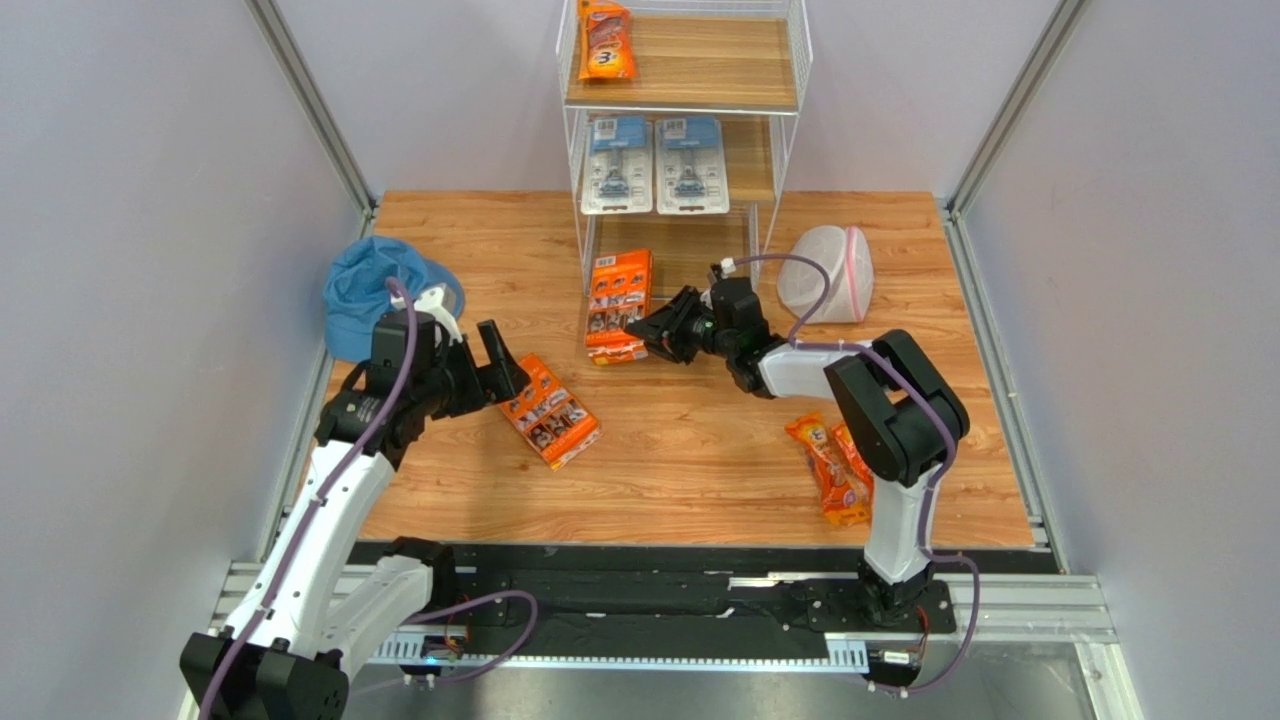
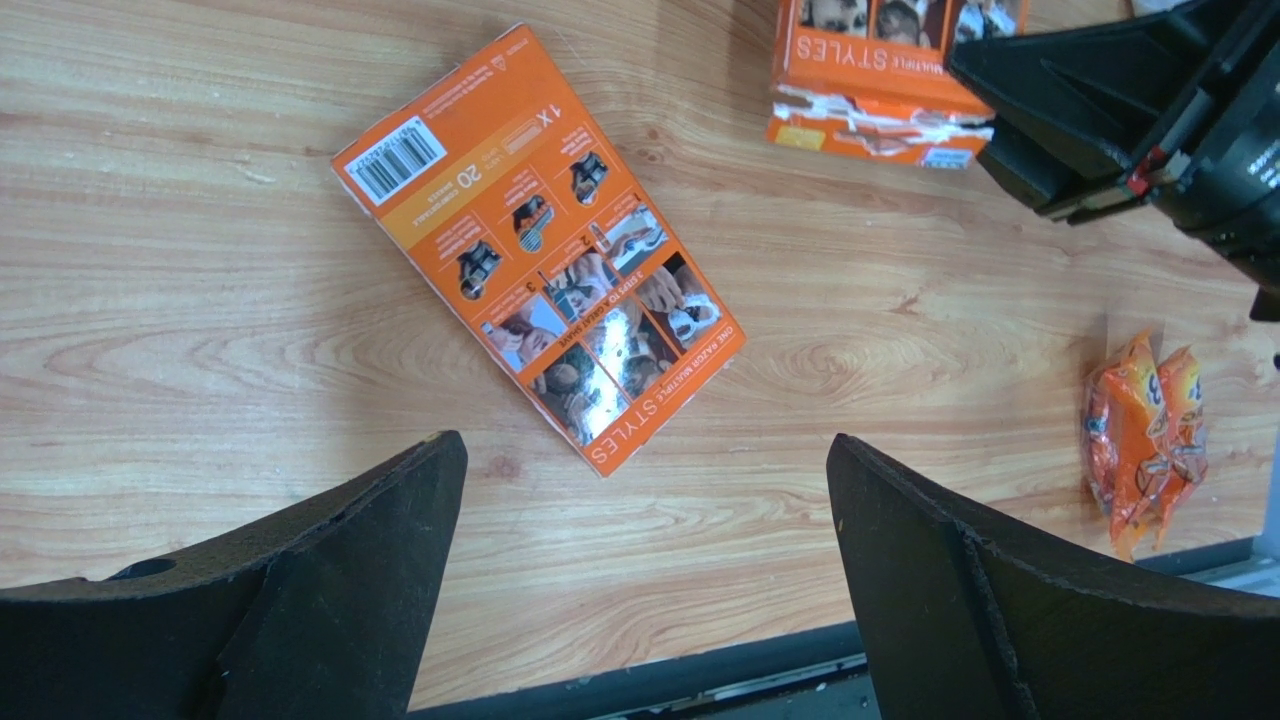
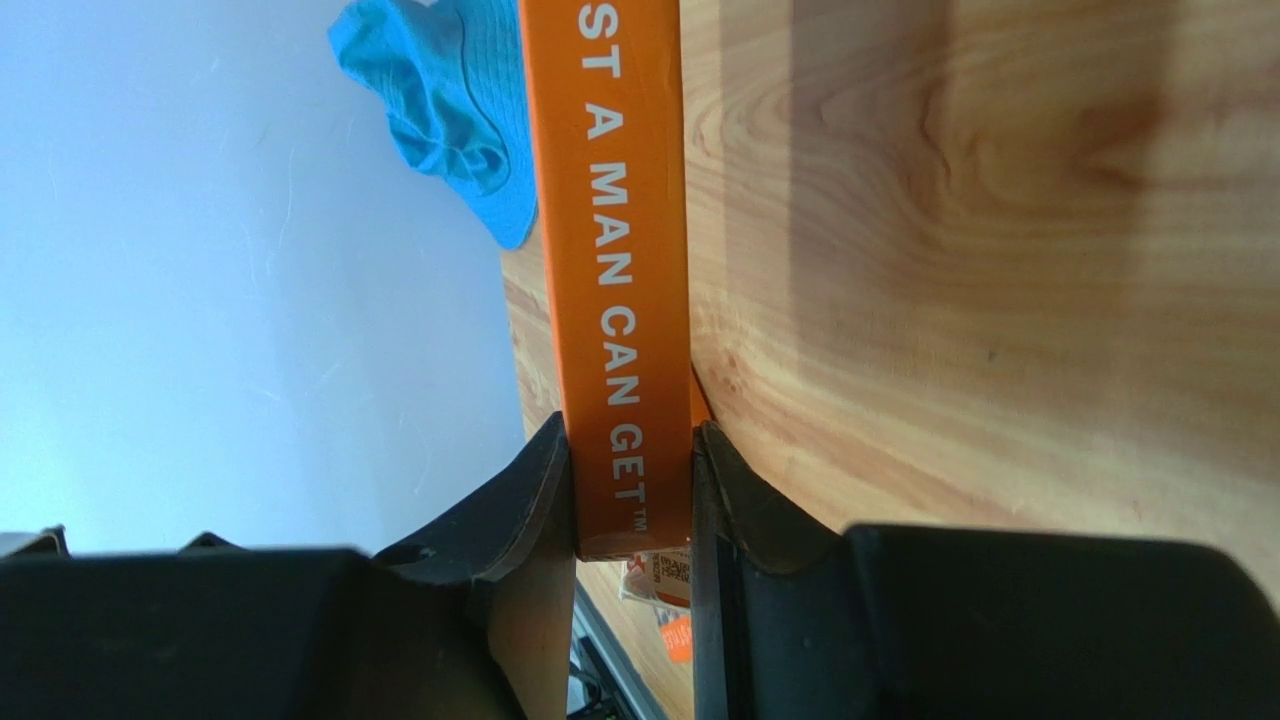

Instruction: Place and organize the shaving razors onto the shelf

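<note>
The white wire shelf (image 1: 721,68) stands at the back. Its top board holds an orange razor bag (image 1: 606,41); two white and blue blister cards (image 1: 616,165) lie on the middle board. My right gripper (image 1: 657,333) is shut on the edge of an orange multi-pack (image 1: 618,293) in front of the shelf's foot. The right wrist view shows the pack's side (image 3: 616,300) pinched between the fingers (image 3: 631,450), with another pack beyond it. A second orange multi-pack (image 2: 541,248) lies flat on the table ahead of my left gripper (image 2: 643,450), which is wide open and holds nothing.
Two orange razor bags (image 1: 831,465) lie at the front right of the table. A blue bucket hat (image 1: 368,285) sits at the left edge, behind the left arm. A white mesh bag with pink trim (image 1: 831,273) rests right of the shelf.
</note>
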`<state>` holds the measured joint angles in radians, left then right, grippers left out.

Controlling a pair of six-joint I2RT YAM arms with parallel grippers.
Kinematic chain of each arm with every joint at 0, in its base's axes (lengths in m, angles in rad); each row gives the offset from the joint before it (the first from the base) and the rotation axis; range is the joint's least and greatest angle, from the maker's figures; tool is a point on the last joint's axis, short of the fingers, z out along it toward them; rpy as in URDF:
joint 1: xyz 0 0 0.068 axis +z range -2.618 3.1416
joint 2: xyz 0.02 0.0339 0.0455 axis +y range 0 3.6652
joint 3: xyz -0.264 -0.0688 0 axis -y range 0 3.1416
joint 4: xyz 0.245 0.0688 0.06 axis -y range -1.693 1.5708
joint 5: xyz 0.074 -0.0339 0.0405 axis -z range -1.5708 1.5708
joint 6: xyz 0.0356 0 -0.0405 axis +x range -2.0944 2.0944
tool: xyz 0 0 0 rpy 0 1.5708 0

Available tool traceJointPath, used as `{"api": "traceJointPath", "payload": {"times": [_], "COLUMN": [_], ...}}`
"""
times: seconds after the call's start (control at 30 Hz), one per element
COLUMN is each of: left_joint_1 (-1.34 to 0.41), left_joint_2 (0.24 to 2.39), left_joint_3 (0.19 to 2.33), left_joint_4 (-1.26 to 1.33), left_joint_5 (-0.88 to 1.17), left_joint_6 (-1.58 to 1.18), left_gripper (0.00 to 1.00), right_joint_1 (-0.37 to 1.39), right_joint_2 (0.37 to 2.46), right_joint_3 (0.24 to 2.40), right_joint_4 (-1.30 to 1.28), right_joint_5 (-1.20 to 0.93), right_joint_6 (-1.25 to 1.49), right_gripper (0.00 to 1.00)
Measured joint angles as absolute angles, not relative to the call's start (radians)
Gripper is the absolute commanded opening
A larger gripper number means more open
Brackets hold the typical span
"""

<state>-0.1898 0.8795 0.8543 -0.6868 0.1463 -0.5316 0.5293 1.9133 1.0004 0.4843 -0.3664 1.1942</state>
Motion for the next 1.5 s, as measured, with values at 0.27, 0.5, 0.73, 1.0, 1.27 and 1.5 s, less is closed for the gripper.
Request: {"api": "traceJointPath", "payload": {"times": [0.27,0.5,0.73,1.0,1.27,1.5], "left_joint_1": [-0.19,-0.19,-0.19,-0.19,-0.19,-0.19], "left_joint_2": [0.879,0.881,0.881,0.881,0.882,0.897], "left_joint_3": [0.831,0.827,0.809,0.793,0.762,0.732], "left_joint_4": [-0.675,-0.669,-0.662,-0.652,-0.638,-0.596], "left_joint_5": [0.16,0.174,0.179,0.21,0.238,0.276], "left_joint_6": [-0.528,-0.527,-0.525,-0.525,-0.527,-0.54], "left_gripper": [0.99,0.99,0.99,0.99,0.99,0.99], "right_joint_1": [0.499,0.478,0.469,0.453,0.444,0.445], "right_joint_2": [2.014,2.108,2.159,2.18,2.198,2.186], "right_joint_3": [1.132,1.226,1.283,1.338,1.369,1.339], "right_joint_4": [0.48,0.455,0.416,0.373,0.321,0.302], "right_joint_5": [-0.372,-0.389,-0.395,-0.395,-0.392,-0.374], "right_joint_6": [1.204,1.208,1.208,1.206,1.193,1.177], "right_gripper": [0.03,0.05,0.13,0.33,0.56,0.7]}}
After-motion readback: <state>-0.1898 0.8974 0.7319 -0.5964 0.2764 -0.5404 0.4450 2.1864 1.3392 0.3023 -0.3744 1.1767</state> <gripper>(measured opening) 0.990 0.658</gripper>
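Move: The right hand holds the orange razor box by its near end, the box's middle about 5 cm ahead and 4 cm to the left. The left half of the bottom shelf lies some 20 cm ahead, 3 cm left and 8 cm below; the left blister pack sits 20 cm ahead, 3 cm left, 5 cm up. From the left hand, the remaining orange box lies about 10 cm ahead, 2 cm right and 16 cm down. Still pinching the box flat by its near end, the right hand carries it forward about 9 cm, sinking on the way, into the left side of the bottom shelf; then the fingers spread while the hand sinks a little more, some 4 cm in all, easing back slightly. The open left hand sinks about 3.5 cm and drifts 2 cm right, nearer the remaining box. ##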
